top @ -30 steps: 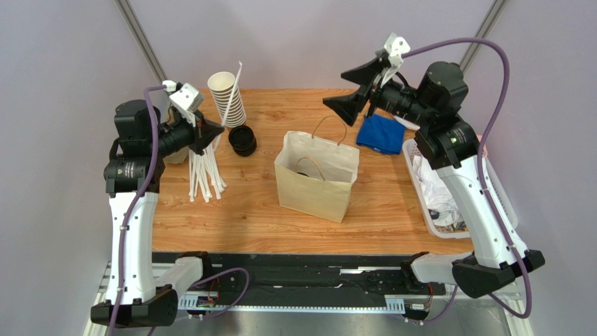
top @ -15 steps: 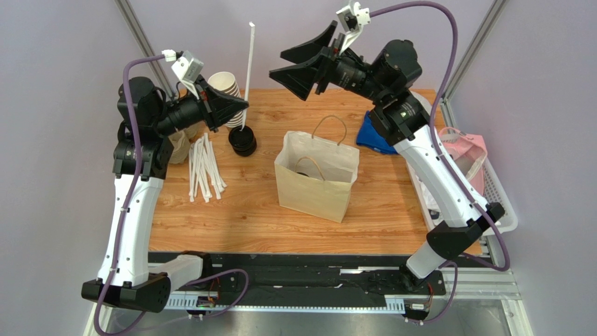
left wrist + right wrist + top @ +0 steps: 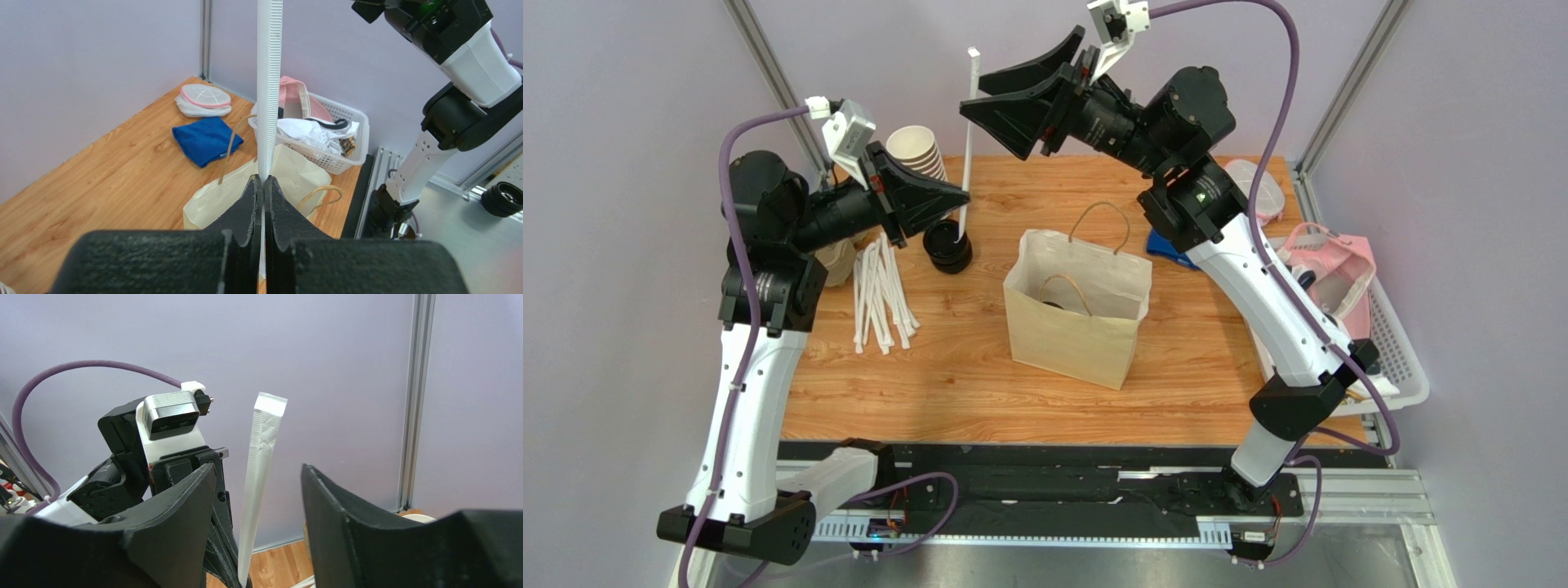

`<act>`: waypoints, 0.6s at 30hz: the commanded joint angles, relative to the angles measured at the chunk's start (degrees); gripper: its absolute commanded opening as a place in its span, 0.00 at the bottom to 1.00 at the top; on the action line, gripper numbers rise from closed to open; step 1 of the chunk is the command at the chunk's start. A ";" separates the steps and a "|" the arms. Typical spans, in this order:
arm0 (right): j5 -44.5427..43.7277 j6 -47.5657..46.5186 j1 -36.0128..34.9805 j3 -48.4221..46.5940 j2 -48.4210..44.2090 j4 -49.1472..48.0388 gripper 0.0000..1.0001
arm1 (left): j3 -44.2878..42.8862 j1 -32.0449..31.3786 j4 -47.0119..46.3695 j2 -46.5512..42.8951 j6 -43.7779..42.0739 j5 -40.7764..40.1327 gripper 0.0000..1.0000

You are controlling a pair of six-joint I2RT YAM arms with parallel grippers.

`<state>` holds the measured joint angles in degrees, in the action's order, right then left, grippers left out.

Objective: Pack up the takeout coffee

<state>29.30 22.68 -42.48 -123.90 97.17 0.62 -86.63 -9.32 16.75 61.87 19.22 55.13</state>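
Note:
A white paper-wrapped straw (image 3: pixel 971 123) stands upright, its lower end pinched in my left gripper (image 3: pixel 961 196), which is shut on it above the table's back left. In the left wrist view the straw (image 3: pixel 269 92) rises straight out of the closed left gripper (image 3: pixel 264 179). My right gripper (image 3: pixel 974 98) is open, one jaw on each side of the straw's upper part (image 3: pixel 261 471) without touching it. The brown paper bag (image 3: pixel 1075 319) stands open mid-table. The takeout coffee is not clearly in view. A dark patch shows inside the bag; I cannot tell what it is.
A stack of lidless paper cups (image 3: pixel 913 147) and a stack of black lids (image 3: pixel 947 249) stand at the back left, beside several loose wrapped straws (image 3: pixel 879 294). A blue cloth (image 3: pixel 205 139) lies behind the bag. A white basket (image 3: pixel 1400 355) of clutter sits at the right edge.
My right arm has swung left and up to the straw's top, its jaws narrowing. My left arm has carried the straw up and to the right.

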 commanded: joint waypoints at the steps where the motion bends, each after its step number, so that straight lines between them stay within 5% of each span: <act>1: -2.32 -0.18 -1.38 -2.05 0.66 -1.50 0.54 | 0.59 -0.61 -2.60 -1.84 0.91 1.73 0.00; 7: -3.02 -1.58 -2.43 -2.14 0.57 -0.89 0.06 | 1.11 -0.70 -0.67 -1.93 -1.29 1.82 0.00; 8: -3.11 -2.10 -2.52 -2.31 0.57 -0.89 0.00 | 1.11 -0.70 -0.41 -1.92 -1.64 1.47 0.07; 14: -3.55 -9.04 -2.17 -1.97 -2.23 6.22 0.00 | -0.91 -0.26 7.67 -1.13 -7.17 -6.25 0.64; 18: -2.93 -25.11 -0.94 5.49 -9.87 17.11 0.00 | -0.29 5.53 9.96 -0.17 -7.36 -5.75 0.75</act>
<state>26.79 11.68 -44.47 -122.13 95.29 8.23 -85.76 -7.75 24.10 60.88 13.54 50.04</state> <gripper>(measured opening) 0.027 0.729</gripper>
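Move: The left hand holds the upright paper-wrapped straw low down; its middle is about 6 cm above that hand and 2 cm forward. From the open right gripper, already around the upper part, the straw's middle is some 6 cm below, 1 cm left and 1 cm back. The bag stands about 13 cm right, 7 forward and 38 below the left hand, and 13 right, 3 forward and 49 below the right. The lid stack lies some 30 cm forward, 9 left and 46 below the left hand. The right fingers shut on the straw's upper part, about 5 cm below its tip, the hand easing some 1.5 cm left as they close. Only then do the left fingers open wide and let go of the lower end, that hand starting down about 2 cm and slightly forward and left, away from the straw. The right hand keeps its pinch and begins to sink, roughly 2.5 cm. ##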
